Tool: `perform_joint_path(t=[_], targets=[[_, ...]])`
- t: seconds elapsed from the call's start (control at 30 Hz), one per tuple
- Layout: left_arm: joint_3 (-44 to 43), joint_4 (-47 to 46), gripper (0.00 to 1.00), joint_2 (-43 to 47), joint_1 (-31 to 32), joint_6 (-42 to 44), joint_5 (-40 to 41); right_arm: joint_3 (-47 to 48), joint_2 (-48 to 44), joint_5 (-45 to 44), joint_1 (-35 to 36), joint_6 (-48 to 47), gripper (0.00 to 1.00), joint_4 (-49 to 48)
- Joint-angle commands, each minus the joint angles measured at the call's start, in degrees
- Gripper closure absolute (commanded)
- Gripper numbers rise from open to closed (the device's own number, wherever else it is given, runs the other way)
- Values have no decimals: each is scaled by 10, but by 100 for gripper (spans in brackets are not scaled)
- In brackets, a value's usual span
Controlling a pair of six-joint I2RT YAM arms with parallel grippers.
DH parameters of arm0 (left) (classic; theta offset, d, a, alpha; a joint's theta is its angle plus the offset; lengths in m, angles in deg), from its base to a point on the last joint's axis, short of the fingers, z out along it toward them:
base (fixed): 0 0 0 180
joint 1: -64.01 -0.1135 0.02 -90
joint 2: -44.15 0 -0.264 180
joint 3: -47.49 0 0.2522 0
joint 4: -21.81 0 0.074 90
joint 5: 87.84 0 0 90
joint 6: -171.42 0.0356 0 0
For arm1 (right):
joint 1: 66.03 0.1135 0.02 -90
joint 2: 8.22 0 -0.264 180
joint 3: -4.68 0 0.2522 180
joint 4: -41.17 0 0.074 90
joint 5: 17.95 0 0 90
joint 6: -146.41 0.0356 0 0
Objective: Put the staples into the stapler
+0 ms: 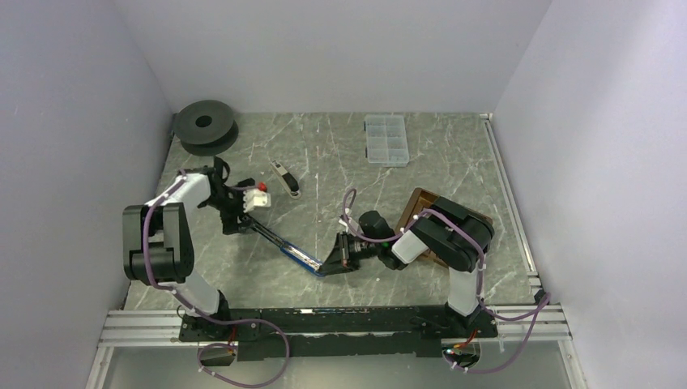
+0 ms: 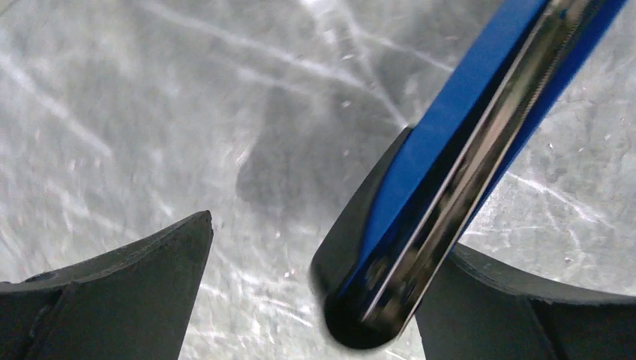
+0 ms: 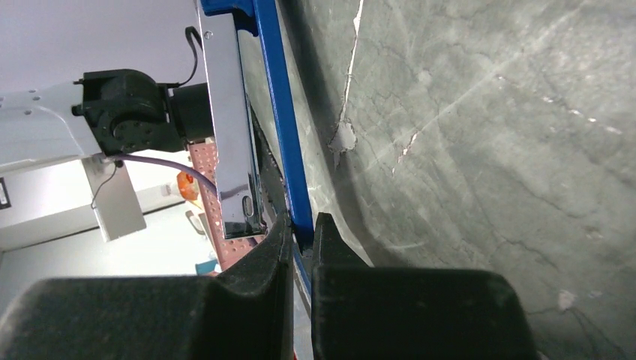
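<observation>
The blue stapler (image 1: 296, 253) is held swung open just above the marble table, stretched between my two grippers. Its blue arm and shiny metal channel (image 2: 465, 150) run diagonally through the left wrist view, with the rounded black end low between the fingers. My left gripper (image 1: 241, 220) (image 2: 330, 240) is open; its right finger sits just behind the stapler and its left finger stands well apart. My right gripper (image 1: 339, 263) (image 3: 302, 225) is shut on the stapler's blue arm (image 3: 281, 112), with the chrome magazine (image 3: 229, 135) standing free beside it. No staples can be made out in any view.
A clear plastic compartment box (image 1: 386, 139) sits at the back, right of centre. A black spool (image 1: 206, 126) fills the back left corner. A small black and silver tool (image 1: 285, 178) lies behind the stapler. A brown tray (image 1: 420, 207) sits under my right arm.
</observation>
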Motion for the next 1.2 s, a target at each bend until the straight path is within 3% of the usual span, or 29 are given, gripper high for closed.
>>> perform_joint_path(t=[0.0, 0.2, 0.3, 0.47, 0.53, 0.7, 0.83, 1.17], targets=[[-36, 64, 0, 12, -59, -95, -90, -25, 25, -69, 10, -21, 100, 131], [-37, 44, 1, 22, -82, -198, -118, -25, 52, -63, 19, -23, 100, 94], [-87, 134, 0, 12, -100, -179, -173, -30, 59, -64, 21, -19, 100, 81], [-160, 291, 1, 6, -120, -89, -172, -25, 54, -69, 22, -25, 100, 96], [-196, 330, 1, 3, -123, -97, -191, -20, 45, -73, 22, -32, 100, 110], [-153, 200, 1, 61, -106, -221, -222, -15, 44, -71, 23, -31, 100, 112], [-72, 82, 1, 103, -67, -259, -156, -21, 50, -70, 23, -25, 100, 98], [-37, -60, 0, 70, -43, -314, -13, -31, 55, -68, 23, -17, 100, 80]])
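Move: The opened stapler's free end sits beside the open left hand's right finger, about 3 cm right of the hand point, 1 cm ahead and level with it. From that hand, the black-and-white tool lies roughly 12 cm ahead and 13 right, about 1 cm lower; the grey spool some 26 ahead and 8 left, level. The right hand pinches the stapler's other end, with the free end about 18 cm to its left and 15 ahead, 1 cm higher. Open left hand rises some 10 cm off the stapler's free end, sinks back 4, turning 25 degrees counter-clockwise. ##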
